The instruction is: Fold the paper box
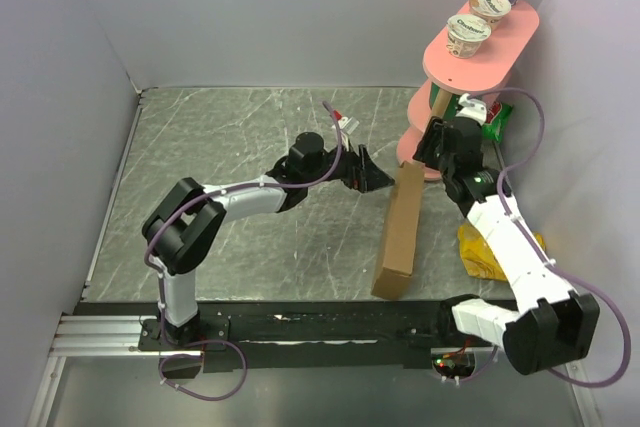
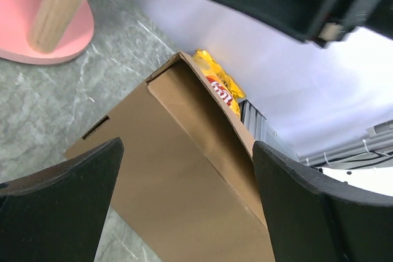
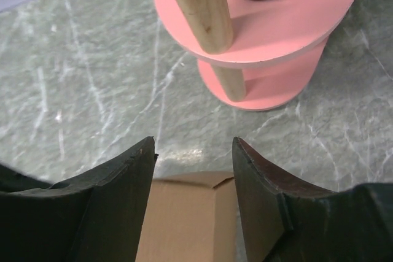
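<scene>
The paper box [image 1: 400, 232] is plain brown cardboard, closed up and standing on a narrow long side at the table's right centre. My right gripper [image 1: 424, 159] sits over its far end. In the right wrist view the paper box [image 3: 184, 219] fills the gap between the two fingers of the right gripper [image 3: 193, 142], which are still closing. My left gripper [image 1: 375, 175] hangs open just left of the box's far end, apart from it. The left wrist view has the box [image 2: 184, 176] beyond the wide-spread fingers of the left gripper [image 2: 187, 145].
A pink three-tier stand [image 1: 480, 52] rises at the back right with yoghurt cups [image 1: 468, 35] on top, its base [image 3: 264, 84] close behind the box. A yellow snack bag [image 1: 485, 252] lies right of the box. Grey walls enclose the table.
</scene>
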Robot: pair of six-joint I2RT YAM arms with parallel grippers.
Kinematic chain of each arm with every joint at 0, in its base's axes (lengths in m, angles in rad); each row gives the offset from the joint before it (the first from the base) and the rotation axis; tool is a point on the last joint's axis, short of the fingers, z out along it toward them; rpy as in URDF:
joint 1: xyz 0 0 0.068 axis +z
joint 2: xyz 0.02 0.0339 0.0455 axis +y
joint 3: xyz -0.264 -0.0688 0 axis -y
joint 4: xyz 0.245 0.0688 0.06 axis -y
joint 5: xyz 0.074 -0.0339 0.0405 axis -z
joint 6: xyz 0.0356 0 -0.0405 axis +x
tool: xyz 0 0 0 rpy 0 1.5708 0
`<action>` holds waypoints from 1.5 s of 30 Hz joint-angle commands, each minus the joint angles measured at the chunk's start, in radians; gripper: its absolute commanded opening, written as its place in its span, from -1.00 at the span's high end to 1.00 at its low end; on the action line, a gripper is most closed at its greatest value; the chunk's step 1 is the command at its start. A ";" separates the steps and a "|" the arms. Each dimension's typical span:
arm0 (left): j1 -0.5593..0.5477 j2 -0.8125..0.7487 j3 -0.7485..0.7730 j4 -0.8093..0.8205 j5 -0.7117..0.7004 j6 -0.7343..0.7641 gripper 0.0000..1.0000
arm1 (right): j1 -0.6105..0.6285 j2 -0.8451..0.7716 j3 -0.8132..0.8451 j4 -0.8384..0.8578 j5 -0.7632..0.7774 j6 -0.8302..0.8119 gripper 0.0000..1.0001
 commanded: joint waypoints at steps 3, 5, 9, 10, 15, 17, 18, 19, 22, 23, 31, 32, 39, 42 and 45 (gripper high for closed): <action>-0.018 0.033 0.076 0.028 0.048 -0.017 -0.86 | -0.001 0.054 -0.031 0.126 0.077 -0.046 -0.14; -0.023 0.041 0.078 0.039 0.053 -0.029 -0.86 | 0.013 0.043 -0.065 0.171 0.105 -0.060 -0.12; -0.040 0.063 0.100 -0.002 0.045 -0.015 -0.85 | 0.051 0.037 -0.116 0.215 0.178 -0.067 -0.12; -0.046 0.067 0.110 -0.010 0.042 -0.006 -0.84 | 0.065 0.037 -0.128 0.221 0.189 -0.067 -0.12; -0.055 0.078 0.102 -0.030 0.025 0.011 -0.71 | 0.117 0.033 -0.171 0.258 0.254 -0.083 -0.12; -0.058 0.083 0.099 -0.038 0.025 0.017 -0.55 | 0.142 0.036 -0.186 0.270 0.287 -0.092 -0.12; -0.059 0.084 0.101 -0.036 0.036 0.019 -0.48 | 0.150 0.037 -0.191 0.270 0.300 -0.096 -0.12; -0.061 0.087 0.097 -0.027 0.039 0.019 -0.33 | 0.154 0.039 -0.194 0.270 0.315 -0.101 -0.13; -0.069 0.096 0.088 0.002 0.060 0.020 -0.11 | 0.164 0.056 -0.203 0.270 0.321 -0.113 -0.14; -0.070 0.102 0.088 0.007 0.060 0.022 -0.01 | 0.165 0.063 -0.205 0.270 0.323 -0.128 -0.14; -0.084 0.113 0.084 -0.013 0.037 0.051 0.13 | 0.171 0.069 -0.237 0.252 0.272 -0.195 -0.15; -0.086 0.115 0.081 -0.010 0.031 0.049 0.13 | 0.171 0.072 -0.242 0.250 0.259 -0.196 -0.15; -0.089 0.126 0.067 -0.004 0.013 0.043 0.14 | 0.197 0.079 -0.268 0.157 0.271 -0.159 -0.15; -0.087 0.127 0.064 -0.013 0.004 0.049 0.15 | 0.210 0.060 -0.289 0.134 0.284 -0.152 -0.15; -0.087 0.115 0.042 -0.002 -0.010 0.051 0.15 | 0.213 0.039 -0.311 0.116 0.304 -0.153 -0.14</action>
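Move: The standing paper box has its far end just under the right hand: about 3 cm back, 2 cm left and 6 cm down; its middle is some 15 cm back, 4 cm left and 9 cm down. The pink shelf's foot stands 8 cm ahead of that hand and 6 cm right, the yellow bag roughly 20 cm back and 19 cm right, both about 17 cm lower. From the left hand, that far end is about 7 cm right, level fore and aft, 4 cm down. Over the box's far end the right hand sinks about 5 cm, its half-open fingers to either side of the end, and rolls some 15 degrees, left side dipping. The left hand, pointing right, eases about 4 cm right, as much down and a little back towards the same end, its fingers closing to under half open, and brings its tips up against the box's left face. ##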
